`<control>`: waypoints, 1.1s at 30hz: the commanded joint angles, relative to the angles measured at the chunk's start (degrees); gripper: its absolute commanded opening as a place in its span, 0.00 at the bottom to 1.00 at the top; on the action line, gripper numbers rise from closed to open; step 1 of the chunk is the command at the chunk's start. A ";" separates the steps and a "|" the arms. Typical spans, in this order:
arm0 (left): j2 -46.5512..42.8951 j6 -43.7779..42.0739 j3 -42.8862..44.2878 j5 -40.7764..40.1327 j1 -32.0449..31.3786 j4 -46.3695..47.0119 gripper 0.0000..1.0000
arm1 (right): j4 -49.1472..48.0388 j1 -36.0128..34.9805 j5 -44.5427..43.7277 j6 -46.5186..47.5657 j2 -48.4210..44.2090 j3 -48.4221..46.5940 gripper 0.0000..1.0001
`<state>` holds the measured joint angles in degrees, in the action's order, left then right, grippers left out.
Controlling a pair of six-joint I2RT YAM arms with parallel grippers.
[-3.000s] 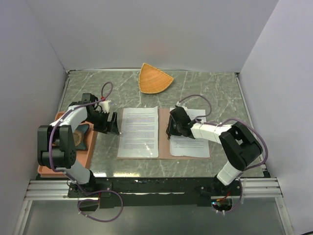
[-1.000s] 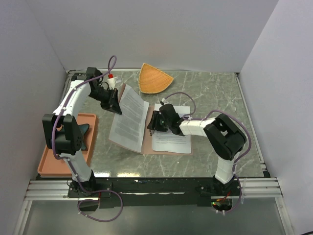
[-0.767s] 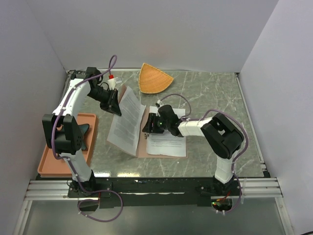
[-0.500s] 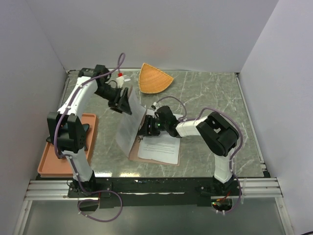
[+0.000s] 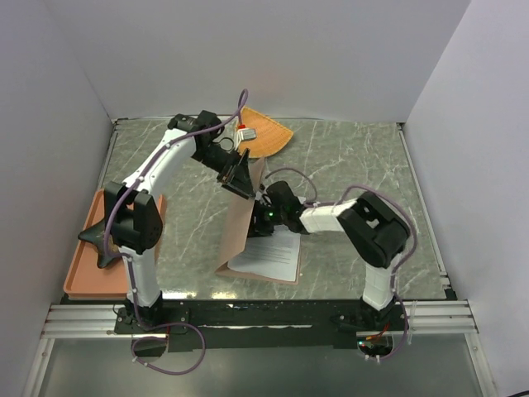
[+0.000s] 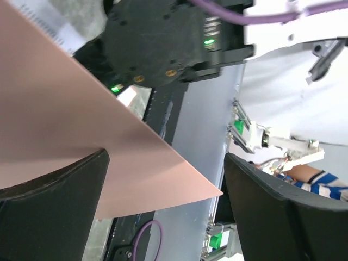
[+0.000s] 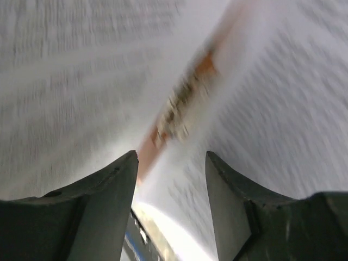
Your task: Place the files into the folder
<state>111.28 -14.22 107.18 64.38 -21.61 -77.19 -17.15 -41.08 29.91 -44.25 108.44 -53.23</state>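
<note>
The reddish-brown folder [image 5: 238,227] lies near the table's middle with its left cover raised almost upright. White printed files [image 5: 273,252] rest on its lower half. My left gripper [image 5: 240,176] is at the cover's top edge. In the left wrist view its jaws [image 6: 167,157] stand wide open, and the cover [image 6: 54,109] runs past the left finger unclamped. My right gripper [image 5: 263,217] sits low inside the fold. In the blurred right wrist view it [image 7: 171,157] is open, facing the folder's spine and metal clip [image 7: 179,111], with printed files [image 7: 283,109] on either side.
An orange fan-shaped dish [image 5: 269,139] sits at the back, partly behind my left arm. A salmon tray [image 5: 87,277] with a dark object [image 5: 101,240] in it lies at the left edge. White walls enclose the table on three sides.
My left arm swung right, carrying the folder cover from flat to nearly upright, and its jaws opened off the cover. My right gripper slid left along the fold with the folder.
</note>
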 commanded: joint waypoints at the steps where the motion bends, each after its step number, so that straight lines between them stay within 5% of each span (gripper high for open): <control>1: 1.04 -3.80 1.81 7.16 -0.72 -1.56 0.95 | 18.58 1.18 -6.08 5.39 -14.18 0.50 0.62; 8: 3.67 -6.26 2.69 11.91 -1.86 -1.39 0.96 | 42.14 7.41 -26.89 10.94 -34.94 2.08 0.70; 13: 6.83 -6.44 4.61 10.26 -6.15 -0.60 0.96 | 50.09 9.00 -41.48 11.55 -45.95 2.43 0.87; 18: 7.11 0.14 2.52 -1.60 -8.54 9.38 0.96 | 55.38 9.18 -46.08 10.59 -46.92 0.76 0.89; 21: 4.31 2.97 2.86 -16.79 -7.93 13.02 0.96 | 55.21 9.18 -44.68 10.59 -44.74 0.41 0.89; 25: -1.59 2.18 2.00 -25.35 -1.01 17.32 0.96 | 53.80 9.18 -41.78 9.80 -39.37 -0.55 0.89; 33: -10.82 -3.18 -21.63 -40.27 7.89 29.71 0.96 | 46.60 9.09 -38.00 8.48 -28.57 1.38 0.89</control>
<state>103.44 -13.93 95.81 35.18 -13.69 -53.95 34.44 -32.21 -9.41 -34.46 76.03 -52.10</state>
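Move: The folder's raised cover stands just below the left gripper, its middle about 5 cm back and 12 cm down. From the right gripper, tucked low under that cover at the spine, the cover's middle is roughly 3 cm right, 3 cm back and 7 cm up. The pages in the folder centre some 7 cm right, 4 cm back and 3 cm below the right hand. The orange mat is about 28 cm ahead of the left hand, 3 cm right. Pull the right gripper out from under the raised cover, sweeping about 22 cm right and arching up clear, then sink beside the folder's right edge, opening wider as the fingers tip downward and the hand turns clockwise. Keep the left gripper open: ease it right and down about 5 cm with the folding cover, then swing it left and forward, away from the folder. ##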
